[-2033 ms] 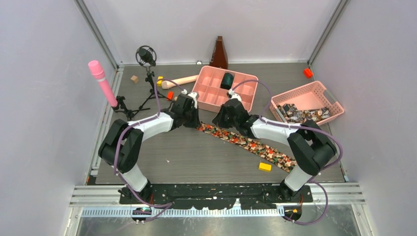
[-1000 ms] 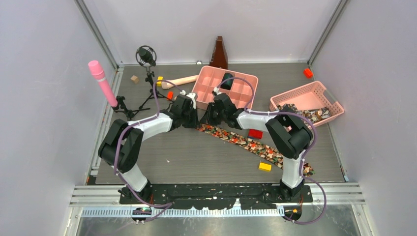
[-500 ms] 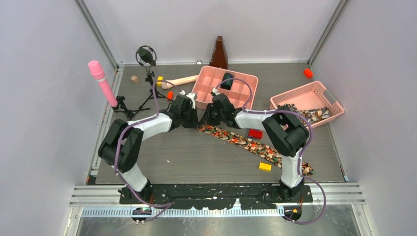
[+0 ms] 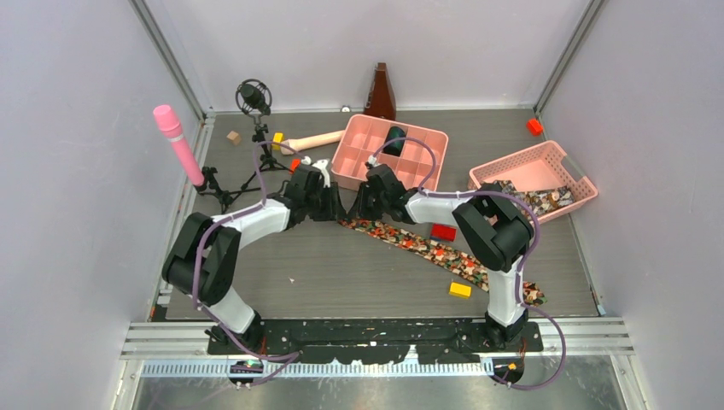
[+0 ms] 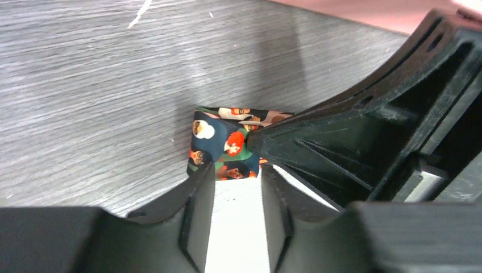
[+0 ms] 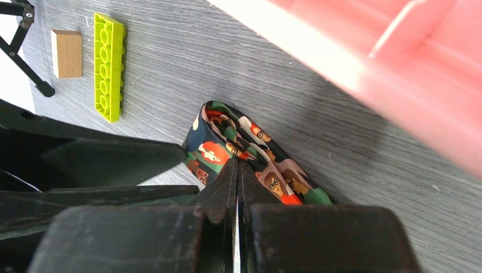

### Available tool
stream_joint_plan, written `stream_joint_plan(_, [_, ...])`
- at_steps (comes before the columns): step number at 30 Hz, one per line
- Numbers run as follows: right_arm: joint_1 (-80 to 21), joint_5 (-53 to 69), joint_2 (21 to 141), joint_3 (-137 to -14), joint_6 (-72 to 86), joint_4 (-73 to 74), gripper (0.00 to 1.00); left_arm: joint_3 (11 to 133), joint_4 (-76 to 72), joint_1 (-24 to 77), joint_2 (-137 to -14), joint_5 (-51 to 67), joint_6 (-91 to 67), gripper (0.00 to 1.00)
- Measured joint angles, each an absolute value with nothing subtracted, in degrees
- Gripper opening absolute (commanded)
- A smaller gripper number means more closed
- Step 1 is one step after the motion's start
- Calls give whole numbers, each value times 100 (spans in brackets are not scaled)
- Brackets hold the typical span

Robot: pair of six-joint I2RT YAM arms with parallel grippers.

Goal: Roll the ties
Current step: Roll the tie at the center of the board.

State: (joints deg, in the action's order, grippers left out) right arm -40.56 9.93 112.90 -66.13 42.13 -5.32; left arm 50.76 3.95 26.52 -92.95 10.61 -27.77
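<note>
One of the ties [image 4: 427, 248], dark with a red, orange and green print, lies slantwise across the table. Its upper-left end [image 5: 221, 142] is folded over into a small loop [image 6: 227, 139]. My left gripper [image 5: 237, 173] is low on the table with its jaws a little apart, and the folded end sits just beyond its tips. The right gripper [image 6: 237, 165] faces it from the other side, shut, its tips pressed against the fold. From above, the left gripper [image 4: 335, 208] and right gripper [image 4: 359, 208] almost meet over that end.
A pink compartment tray [image 4: 359, 158] stands right behind the grippers. At the right is a pink basket [image 4: 534, 175] with patterned fabric in it. A red block [image 4: 442, 231] and a yellow block [image 4: 460, 289] lie by the tie. A lime brick [image 6: 108, 65] and a microphone tripod [image 4: 253, 98] are on the left.
The left jaws have parted and drawn back a little from the folded end. Earlier the right gripper moved left along the tie to that end, where it now holds still.
</note>
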Motion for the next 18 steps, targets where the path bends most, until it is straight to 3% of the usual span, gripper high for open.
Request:
stream_joint_plan(5, [-4060, 965, 11290, -6613, 4195, -499, 0, 4884, 104, 2370, -9170, 1144, -2917, 54])
stream_joint_plan(18, [-4071, 921, 11290, -6635, 4189, -443, 0, 4639, -609, 2082, -9435, 1745, -3282, 59])
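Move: Just to the right of the left hand, some 2 cm off and 2 cm lower, sits the rolled end of the tie; the pink tray's middle lies about 16 cm ahead and 11 cm to the right of that hand. The green block is around 12 cm to its left and 1 cm ahead, with all of these lower than the hand. From the right hand, the roll lies about 1 cm left, level fore and aft, and 1 cm below. Drawing off the roll, the left hand slides about 2.5 cm left and 1 cm forward, then comes back right by roughly 1 cm and eases slightly farther forward. Its partly open fingers spread to a bit over half open, and the wrist rolls some 10 degrees, left side down, to set them around the roll's free end. The right hand stays put, still shut on the folds and holding them to the table. ##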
